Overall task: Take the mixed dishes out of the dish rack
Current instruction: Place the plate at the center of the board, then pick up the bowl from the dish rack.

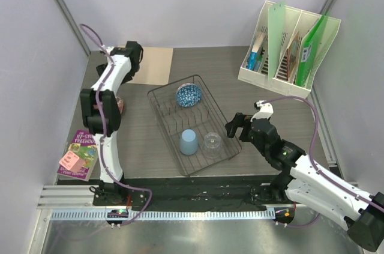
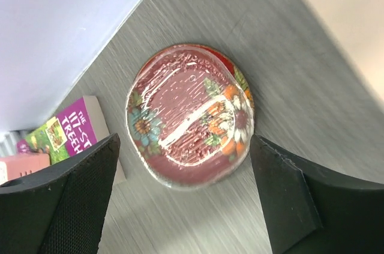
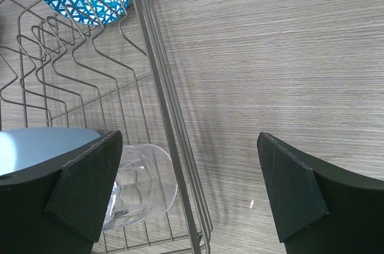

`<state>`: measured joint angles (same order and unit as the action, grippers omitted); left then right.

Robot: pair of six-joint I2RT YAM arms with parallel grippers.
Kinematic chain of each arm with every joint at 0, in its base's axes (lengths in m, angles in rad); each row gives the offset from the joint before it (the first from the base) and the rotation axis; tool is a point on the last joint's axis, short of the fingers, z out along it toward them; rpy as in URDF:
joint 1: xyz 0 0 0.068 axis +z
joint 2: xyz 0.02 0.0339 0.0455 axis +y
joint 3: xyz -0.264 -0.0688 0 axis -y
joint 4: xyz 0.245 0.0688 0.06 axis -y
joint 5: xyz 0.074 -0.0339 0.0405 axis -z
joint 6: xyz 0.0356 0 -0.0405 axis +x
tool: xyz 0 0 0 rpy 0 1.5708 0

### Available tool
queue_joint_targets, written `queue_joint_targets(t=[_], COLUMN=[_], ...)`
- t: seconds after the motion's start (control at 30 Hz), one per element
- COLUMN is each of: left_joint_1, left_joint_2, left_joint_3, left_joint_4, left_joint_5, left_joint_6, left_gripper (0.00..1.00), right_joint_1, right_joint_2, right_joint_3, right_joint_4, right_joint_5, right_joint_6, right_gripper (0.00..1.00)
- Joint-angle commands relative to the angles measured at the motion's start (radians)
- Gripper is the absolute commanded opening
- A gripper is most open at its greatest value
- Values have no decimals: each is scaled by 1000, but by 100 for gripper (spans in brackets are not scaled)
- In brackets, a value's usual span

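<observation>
The dark red plate (image 2: 189,123), with a flower pattern, lies flat on the table left of the dish rack (image 1: 161,110). My left gripper (image 2: 183,200) hangs open well above it, the plate beyond the fingertips and neither touching. In the top view only a sliver of the plate (image 1: 123,106) shows beside the left arm. In the rack, the blue-and-white bowl (image 1: 188,94) leans on the prongs, and the light blue cup (image 1: 188,142) and clear tumbler (image 1: 212,144) stand upside down. My right gripper (image 1: 237,127) is open at the rack's right rim (image 3: 171,146), holding nothing, with the tumbler (image 3: 138,185) by its left finger.
A purple book (image 1: 80,153) with a pink note lies at the near left, close to the plate. A tan mat (image 1: 153,65) sits at the back left. A white file holder (image 1: 288,47) with green folders stands at the back right. Walls close in on both sides.
</observation>
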<state>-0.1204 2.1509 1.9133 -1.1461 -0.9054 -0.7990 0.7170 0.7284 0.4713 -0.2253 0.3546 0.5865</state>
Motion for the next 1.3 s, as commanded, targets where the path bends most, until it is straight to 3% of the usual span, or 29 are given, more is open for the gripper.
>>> queue_joint_targets(t=[0.0, 0.17, 0.4, 0.53, 0.73, 0.8, 0.9, 0.93, 1.07, 1.27], left_joint_1=[-18, -145, -329, -370, -424, -438, -516, -550, -578, -570], left_joint_2=[-261, -532, -772, -712, -614, -594, -579, -582, -573, -543], left_joint_3=[6, -207, -537, -541, -537, -559, -614, -666, -749, -789], left_joint_4=[14, 159, 554, 614, 655, 727, 919, 1048, 1268, 1361], left_joint_5=[69, 203, 402, 517, 548, 573, 489, 468, 460, 579], left_joint_6=[-69, -74, 27, 158, 241, 303, 516, 579, 805, 1003], left_gripper=[88, 87, 80, 77, 76, 67, 63, 61, 57, 59], right_joint_1=[1, -1, -1, 1, 1, 1, -1, -1, -1, 1], right_joint_2=[2, 66, 155, 187, 209, 216, 206, 192, 157, 117], right_joint_3=[36, 88, 177, 213, 237, 245, 237, 227, 198, 164], right_joint_4=[26, 30, 41, 43, 55, 44, 40, 40, 40, 27], right_joint_5=[20, 26, 24, 27, 20, 20, 27, 26, 38, 33], right_joint_6=[-8, -23, -45, -47, -48, -51, -53, -53, -47, -42], right_gripper=[100, 100, 100, 100, 100, 100, 100, 100, 100, 100])
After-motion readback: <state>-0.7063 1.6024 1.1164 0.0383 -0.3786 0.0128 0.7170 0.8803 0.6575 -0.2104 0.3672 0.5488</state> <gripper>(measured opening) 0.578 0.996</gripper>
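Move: The blue patterned bowl in the dish rack lies about 33 cm to the left gripper's right, some 3 cm back and 7 cm below it. The just-placed red plate is about 6 cm back and 9 cm below. From the bowl, the tan board is some 18 cm left and 14 cm farther out, and the blue cup about 16 cm back. From the right gripper, the bowl lies roughly 14 cm ahead, 17 cm left and 8 cm below. Lift the open left gripper clear of the red plate in a fast arc of some 15 cm, drawing back as it swings right, then let it sink over the rack to end about 32 cm right of its start. Turn the wrist clockwise by roughly 80 degrees until the fingers point ahead at the bowl, narrowing them partway. Ease the open right gripper up and a little forward-left. ##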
